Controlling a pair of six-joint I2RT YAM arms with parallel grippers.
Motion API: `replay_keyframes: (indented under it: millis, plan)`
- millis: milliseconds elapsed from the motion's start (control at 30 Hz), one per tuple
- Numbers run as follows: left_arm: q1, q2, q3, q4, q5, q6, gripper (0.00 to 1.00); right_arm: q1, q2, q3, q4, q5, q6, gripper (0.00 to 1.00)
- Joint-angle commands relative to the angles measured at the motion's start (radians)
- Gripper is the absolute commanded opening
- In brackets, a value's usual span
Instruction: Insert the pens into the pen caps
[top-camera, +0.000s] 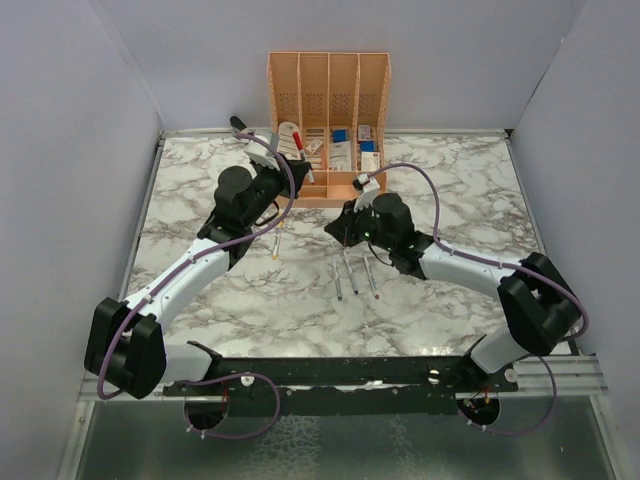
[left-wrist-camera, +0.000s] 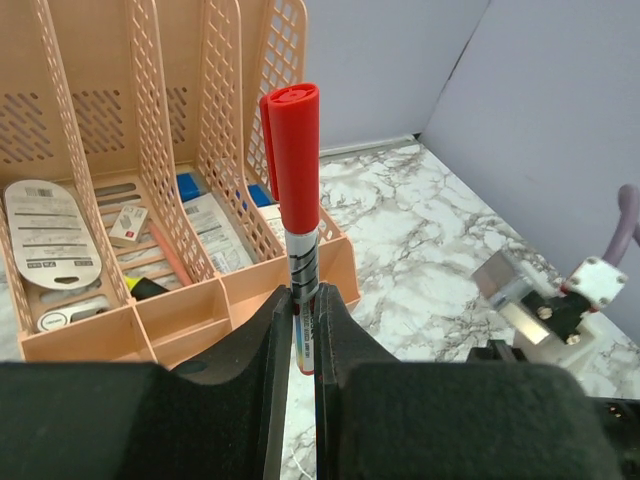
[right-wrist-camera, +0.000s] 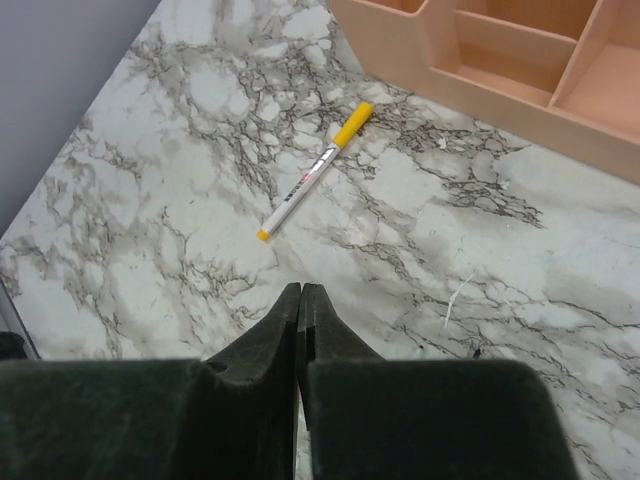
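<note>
My left gripper (left-wrist-camera: 303, 300) is shut on the lower barrel of a grey-white pen (left-wrist-camera: 302, 265) that stands upright, with a red cap (left-wrist-camera: 293, 150) on its top end. From above, this gripper (top-camera: 291, 166) holds the red-capped pen (top-camera: 297, 140) just in front of the orange organizer. A pen with a yellow cap (right-wrist-camera: 352, 124) lies flat on the marble ahead of my right gripper (right-wrist-camera: 300, 291), which is shut with nothing visible between its fingers. Three more pens (top-camera: 352, 271) lie side by side near the right gripper (top-camera: 337, 229).
The orange organizer (top-camera: 328, 195) with white stationery items stands at the back centre of the marble table (top-camera: 450, 190). Grey walls close the table on three sides. The yellow-capped pen (top-camera: 277, 243) lies between the two arms.
</note>
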Motion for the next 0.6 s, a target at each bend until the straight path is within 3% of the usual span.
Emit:
replay_keyframes:
  millis: [0, 167, 367, 567]
  plan:
    - [-0.004, -0.031, -0.016, -0.008, -0.008, 0.002, 0.00, 0.002, -0.083, -0.003, -0.033, 0.080, -0.017, 0.01]
    - [-0.003, -0.021, -0.002, -0.156, -0.020, 0.018, 0.00, 0.002, -0.117, 0.017, -0.098, 0.170, -0.033, 0.02]
    - [-0.003, 0.104, 0.101, -0.523, -0.069, 0.048, 0.00, 0.002, -0.159, 0.073, -0.195, 0.322, -0.072, 0.20]
    - [-0.003, 0.245, 0.134, -0.700, -0.071, 0.022, 0.00, 0.002, -0.184, 0.136, -0.260, 0.446, -0.117, 0.22]
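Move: The left hand, holding the red-capped pen some 30 cm above the table, is headed for the table beside the yellow-capped pen, which lies about 8 cm to its left and 3 cm farther out. The nearest uncapped pen lies 8 cm right and 8 cm back of this hand. From the empty right hand, the green cap lies some 16 cm right, 2 cm ahead and 13 cm below, and the blue cap about 14 cm right and 8 cm ahead. The left hand keeps its pinch on the red-capped pen and sinks almost straight down, gathering speed over about 14 cm, towards the table just right of the yellow-capped pen, its fingers tipping down by some 30 degrees. Meanwhile the empty right hand first rises, then swings about 5 cm to the right, to the side where the loose caps lie, and somewhat forward, ending about 5 cm higher, turned clockwise and with its shut fingers opened to a small gap. ##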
